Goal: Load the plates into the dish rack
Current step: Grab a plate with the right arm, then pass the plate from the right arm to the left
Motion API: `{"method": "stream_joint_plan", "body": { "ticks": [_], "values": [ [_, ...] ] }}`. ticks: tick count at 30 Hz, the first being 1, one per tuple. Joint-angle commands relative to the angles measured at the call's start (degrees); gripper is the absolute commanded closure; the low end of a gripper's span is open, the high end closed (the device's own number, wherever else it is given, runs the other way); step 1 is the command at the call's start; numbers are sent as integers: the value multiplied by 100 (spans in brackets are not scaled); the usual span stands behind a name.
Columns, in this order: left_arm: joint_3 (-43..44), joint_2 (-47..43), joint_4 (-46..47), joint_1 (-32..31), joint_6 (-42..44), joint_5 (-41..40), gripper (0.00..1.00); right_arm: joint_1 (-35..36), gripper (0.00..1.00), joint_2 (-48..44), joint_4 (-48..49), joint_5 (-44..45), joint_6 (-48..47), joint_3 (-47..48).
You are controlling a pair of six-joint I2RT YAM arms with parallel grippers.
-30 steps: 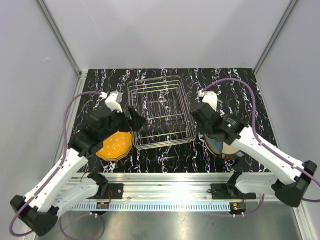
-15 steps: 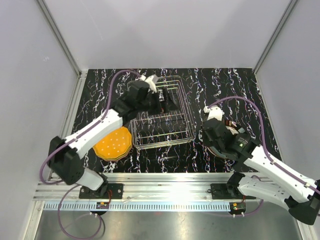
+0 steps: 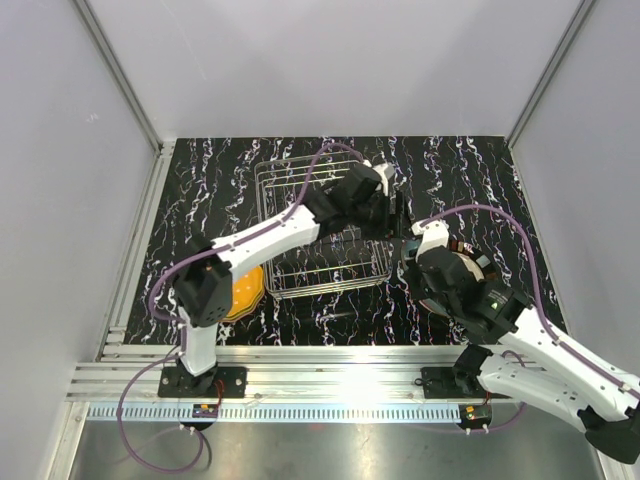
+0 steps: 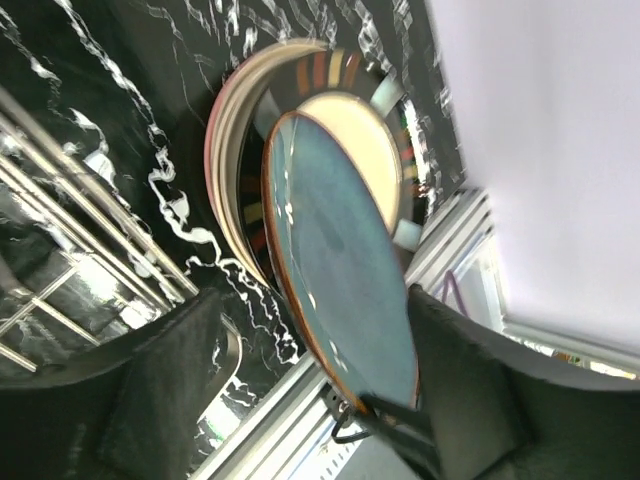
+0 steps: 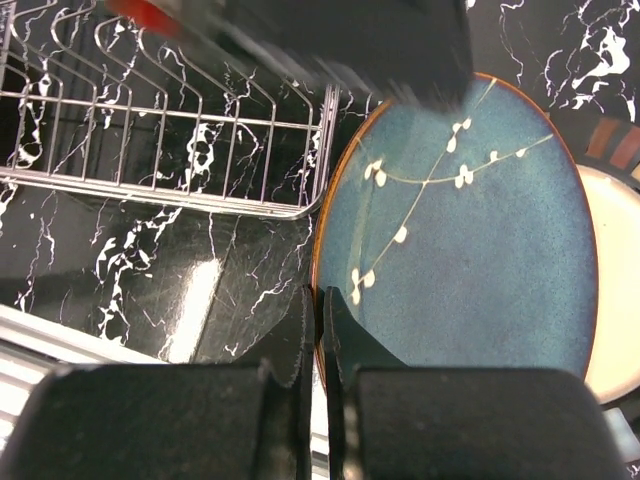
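A blue plate (image 5: 470, 250) with a brown rim and white sprigs stands tilted up off a stack of plates (image 3: 468, 262) right of the dish rack (image 3: 320, 225). My right gripper (image 5: 322, 310) is shut on its near rim. My left gripper (image 4: 318, 330) has reached across the rack and is open, one finger on each side of the blue plate (image 4: 340, 250). Under it lie a striped black plate (image 4: 330, 75) with a cream centre and pink and cream ones (image 4: 225, 150). An orange dotted plate (image 3: 245, 290) lies left of the rack.
The wire rack (image 5: 150, 130) holds no plates and its right edge sits close to the blue plate. The left arm spans the rack's rear half. An aluminium rail (image 3: 330, 355) runs along the near table edge, and white walls close in the sides.
The left arm swung from above the orange plate across the rack to the right-hand stack. The right gripper drew back, tilting the blue plate up. The left jaws have narrowed a little.
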Motion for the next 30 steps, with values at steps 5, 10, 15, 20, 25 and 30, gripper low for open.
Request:
{"method": "stream_joint_plan", "body": {
  "ticks": [5,10,15,20,25,30],
  "values": [
    [569,498,-475,-315,54,-71,28,42,100,-489,619,-183,-54,-49],
    [243,428,-299,-315,-68,-98,36,42,100,-709,707,-244,-72,-145],
    [173,480,298,-315,-499,227,63,42,100,-516,830,-384,-90,-163],
    [260,402,361,-315,-614,219,100,51,100,-428,874,-376,-98,-137],
    [594,357,-61,-315,-394,60,100,51,77,-217,514,-121,-20,126],
    [832,349,-246,-307,-342,34,100,121,53,-76,111,396,209,311]
  ]
}}
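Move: The blue plate, still held by its rim in the right hand, has its middle about 8 cm to the left hand's right, 5 cm back and 9 cm lower. Beyond and below it the plate stack lies some 13 cm right of the left hand, 3 cm back and 17 cm down; the dish rack is centred about 18 cm left and 9 cm ahead. From the right hand the blue plate's middle is roughly 8 cm right, 3 cm ahead and 6 cm down. The left fingers shut on the blue plate's rim, ahead of the right hand's hold, after the open left hand sinks about 5 cm and draws back some 2 cm onto the rim. The right hand stays within about a centimetre of its place and, once the left fingers are closed, opens nearly halfway to let go of its own piece of rim. ##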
